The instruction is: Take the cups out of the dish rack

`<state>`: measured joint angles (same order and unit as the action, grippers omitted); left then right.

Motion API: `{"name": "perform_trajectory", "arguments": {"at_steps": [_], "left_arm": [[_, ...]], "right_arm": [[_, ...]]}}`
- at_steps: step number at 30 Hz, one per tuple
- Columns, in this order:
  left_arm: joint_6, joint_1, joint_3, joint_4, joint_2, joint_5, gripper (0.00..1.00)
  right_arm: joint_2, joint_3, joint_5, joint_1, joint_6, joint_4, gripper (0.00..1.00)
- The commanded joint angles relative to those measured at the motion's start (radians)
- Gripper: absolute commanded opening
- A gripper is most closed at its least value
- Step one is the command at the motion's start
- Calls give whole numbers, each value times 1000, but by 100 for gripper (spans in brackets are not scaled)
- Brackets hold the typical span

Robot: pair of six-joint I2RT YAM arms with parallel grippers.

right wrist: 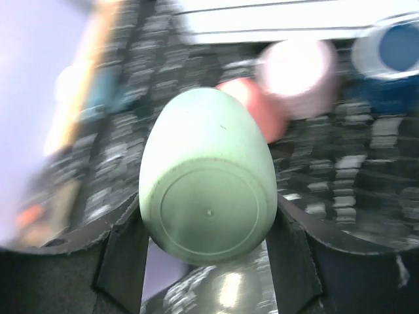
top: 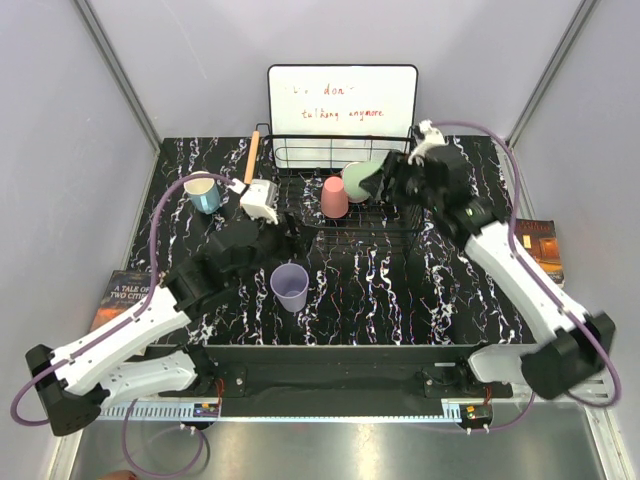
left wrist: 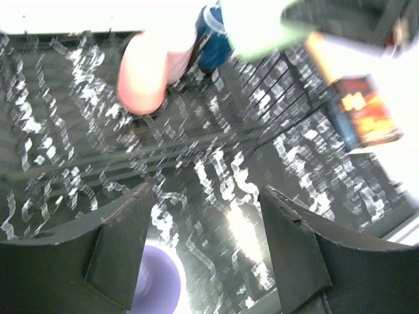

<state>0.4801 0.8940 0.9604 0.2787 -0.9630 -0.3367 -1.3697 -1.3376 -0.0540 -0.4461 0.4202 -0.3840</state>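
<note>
The black wire dish rack (top: 392,232) stands at the back of the table. An upturned salmon pink cup (top: 334,197) (left wrist: 147,75) stands in it. My right gripper (top: 380,182) (right wrist: 206,206) is shut on a green cup (top: 360,178) (right wrist: 208,190), which is tilted with its base towards the wrist. Behind it, in the right wrist view, are a mauve cup (right wrist: 296,69) and a navy cup (right wrist: 393,49). A lavender cup (top: 290,287) (left wrist: 157,281) stands upright on the table under my open left gripper (top: 283,238) (left wrist: 206,191). A light blue cup (top: 203,193) stands at the left.
A white board with writing (top: 342,100) leans behind the rack. The rack's wooden handle (top: 252,160) sticks out at its left. A book (top: 120,295) lies off the table's left edge and another book (top: 538,245) (left wrist: 363,108) off its right edge.
</note>
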Motion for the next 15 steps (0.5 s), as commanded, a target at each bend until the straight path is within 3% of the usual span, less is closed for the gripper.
{"name": "perform_trajectory", "arguments": {"at_steps": [1,5,9,15], "left_arm": [[38,-46,-40,-223,69,79,72],[98,-116,-93,-326,92,207,74],[123,-124,-156,-458,127,287,75],[167,-124,-229,-645,148,384,75]], "right_arm": [[191,224,-357,-3,176,482,0],[282,447,-528,14,384,785,0],[317,607,-540,14,532,1058,0],[299,698,-560,14,649,1246,0]]}}
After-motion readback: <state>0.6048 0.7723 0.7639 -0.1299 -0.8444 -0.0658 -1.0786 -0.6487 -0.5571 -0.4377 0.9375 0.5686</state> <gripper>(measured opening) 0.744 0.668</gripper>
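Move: The right hand holds the green cup, its middle some 3 cm ahead and 3 cm left of the hand point. The open left gripper, where the cup is going, is about 19 cm left of the right hand, 14 cm back and level. In the rack, 20 cm below, the red cup sits 11 cm ahead, 8 left, the pink cup 15 ahead, 3 left. From the left hand the green cup is 17 cm ahead, 16 right. Keeping its pinch around the base end of the green cup, the right hand carries it about 11 cm back and 5 cm left towards the open left gripper, rising a little and then sinking, while the wrist swings counter-clockwise and rolls its left side up nearly 40 degrees. The left hand rises some 4 cm and tilts its fingers up about 20 degrees, still open. ##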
